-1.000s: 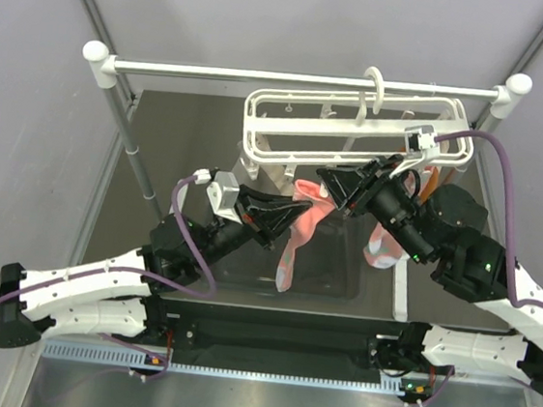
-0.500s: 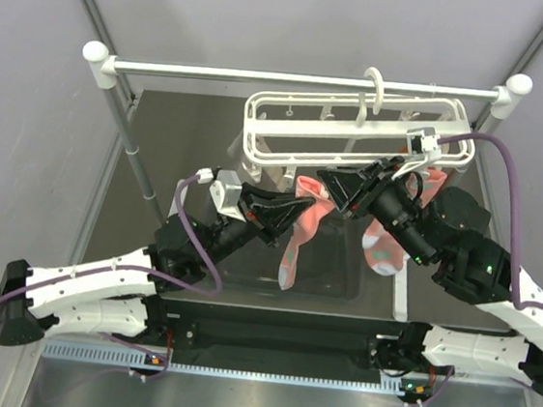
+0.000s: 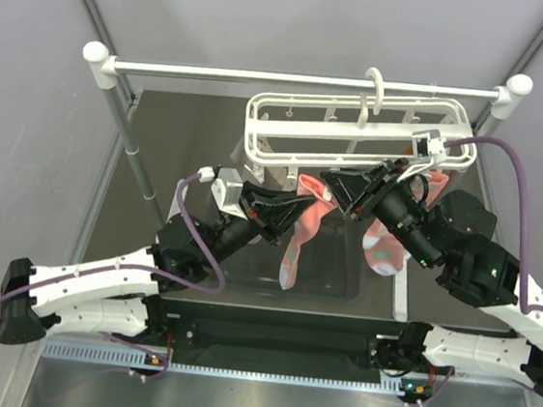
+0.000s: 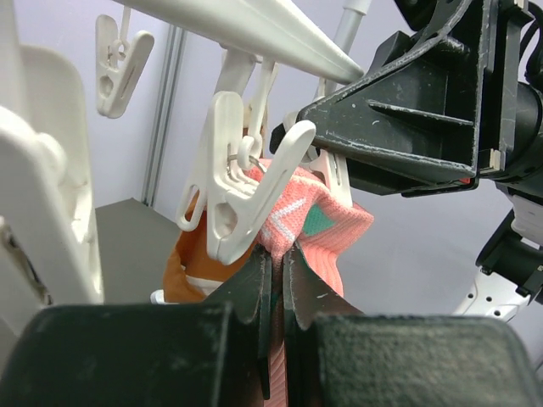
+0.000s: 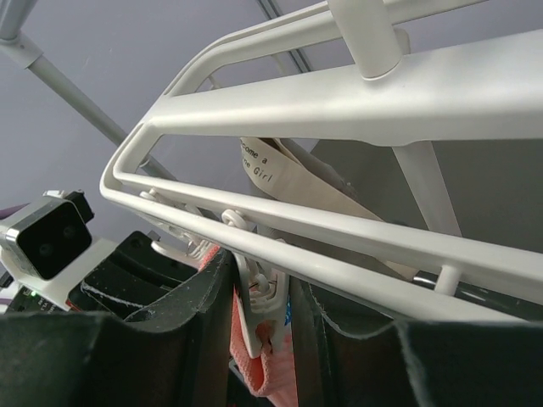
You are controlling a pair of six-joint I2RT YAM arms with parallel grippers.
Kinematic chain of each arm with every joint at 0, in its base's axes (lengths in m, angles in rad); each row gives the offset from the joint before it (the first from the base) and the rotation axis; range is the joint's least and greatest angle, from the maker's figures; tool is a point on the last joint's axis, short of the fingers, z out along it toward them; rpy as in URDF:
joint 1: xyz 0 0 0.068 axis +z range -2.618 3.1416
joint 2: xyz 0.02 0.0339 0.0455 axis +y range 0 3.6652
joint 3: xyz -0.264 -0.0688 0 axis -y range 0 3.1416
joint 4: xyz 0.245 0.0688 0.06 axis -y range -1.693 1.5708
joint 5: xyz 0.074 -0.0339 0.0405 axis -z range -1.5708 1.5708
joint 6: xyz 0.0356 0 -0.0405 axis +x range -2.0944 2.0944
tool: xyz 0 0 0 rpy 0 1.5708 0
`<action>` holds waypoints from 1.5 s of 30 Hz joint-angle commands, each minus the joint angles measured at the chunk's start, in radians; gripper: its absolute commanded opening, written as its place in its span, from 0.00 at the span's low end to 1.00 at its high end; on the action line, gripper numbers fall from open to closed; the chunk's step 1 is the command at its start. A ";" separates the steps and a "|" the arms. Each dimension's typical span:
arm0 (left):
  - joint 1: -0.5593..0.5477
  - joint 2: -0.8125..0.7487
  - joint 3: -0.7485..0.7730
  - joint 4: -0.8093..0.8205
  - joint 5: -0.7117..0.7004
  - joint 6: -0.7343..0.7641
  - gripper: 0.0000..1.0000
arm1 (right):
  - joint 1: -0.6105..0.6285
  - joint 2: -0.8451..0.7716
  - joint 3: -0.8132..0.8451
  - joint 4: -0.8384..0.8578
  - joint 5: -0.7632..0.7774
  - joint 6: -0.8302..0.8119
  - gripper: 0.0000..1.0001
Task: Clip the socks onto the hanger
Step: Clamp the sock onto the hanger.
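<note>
The white hanger [image 3: 357,125] hangs by its hook from the metal rail. My left gripper [image 3: 295,211] is shut on the top edge of one pink sock [image 3: 293,245], which hangs below it. In the left wrist view the fingertips [image 4: 263,271] pinch the sock [image 4: 314,225] right under a white clip [image 4: 233,195]. My right gripper [image 3: 336,186] closes around that clip [image 5: 271,297] from both sides, under the hanger rails [image 5: 339,110], with the pink sock edge [image 5: 267,373] at the clip's lower end. The second sock [image 3: 384,246] hangs at the right.
The metal rail with white ball ends [image 3: 265,77] runs across the back on grey posts. A beige printed cloth strip [image 5: 280,170] and a rust-orange cloth [image 4: 182,271] hang from the hanger. Another clip [image 4: 114,64] dangles at the left. A dark tray [image 3: 333,268] lies below.
My left gripper has held the sock almost still by the clip. My right gripper has barely moved. The second sock has swung a little.
</note>
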 commanded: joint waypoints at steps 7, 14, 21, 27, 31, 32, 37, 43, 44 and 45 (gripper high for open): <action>-0.003 0.006 0.044 0.091 0.007 -0.063 0.00 | 0.005 -0.001 -0.005 0.002 -0.012 0.000 0.34; -0.003 0.004 0.050 0.112 0.024 -0.089 0.00 | 0.005 -0.008 -0.008 0.007 -0.010 0.000 0.44; -0.003 0.015 0.048 0.100 0.029 -0.100 0.00 | 0.005 -0.022 -0.007 -0.004 -0.009 0.002 0.56; -0.003 0.009 0.048 0.072 0.006 -0.111 0.32 | 0.007 -0.048 -0.010 -0.040 -0.006 0.005 0.81; -0.003 -0.008 0.088 -0.070 -0.065 -0.163 0.67 | 0.005 -0.096 -0.028 -0.090 -0.015 0.014 0.95; -0.003 -0.017 0.103 -0.136 -0.081 -0.177 0.71 | 0.005 -0.110 -0.037 -0.102 -0.013 0.014 0.97; -0.003 -0.063 0.088 -0.227 -0.108 -0.195 0.81 | 0.004 -0.199 -0.096 -0.171 -0.056 -0.018 1.00; -0.001 -0.117 0.070 -0.358 -0.054 -0.203 0.81 | 0.005 -0.280 -0.172 -0.243 -0.168 -0.060 1.00; -0.003 -0.122 0.070 -0.383 -0.045 -0.207 0.82 | 0.005 -0.291 -0.203 -0.257 -0.191 -0.058 1.00; -0.003 -0.132 0.068 -0.424 -0.028 -0.207 0.82 | 0.007 -0.298 -0.220 -0.261 -0.199 -0.058 1.00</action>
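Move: The clip with the pink sock's cuff in its jaws sits between the right fingers, its middle about 1 cm below that hand point; from the left hand, which pinches the sock just beneath, it is roughly 2 cm right, 1 cm ahead and 3 cm up. An empty clip is about 3 cm left, 3 cm ahead and 4 cm above the left hand. The other pink sock hangs some 12 cm right, 3 cm ahead and 8 cm below the right hand. The right fingers let go of the clip first, easing wide open almost in place, and then that hand draws away from it rightward, down and back, about 8 cm in all. The left hand keeps its pinch on the sock with a slight lift until the clip has been released, then opens wide, its fingers tipping down by some 10 degrees, and backs off about 2 cm to the left. ##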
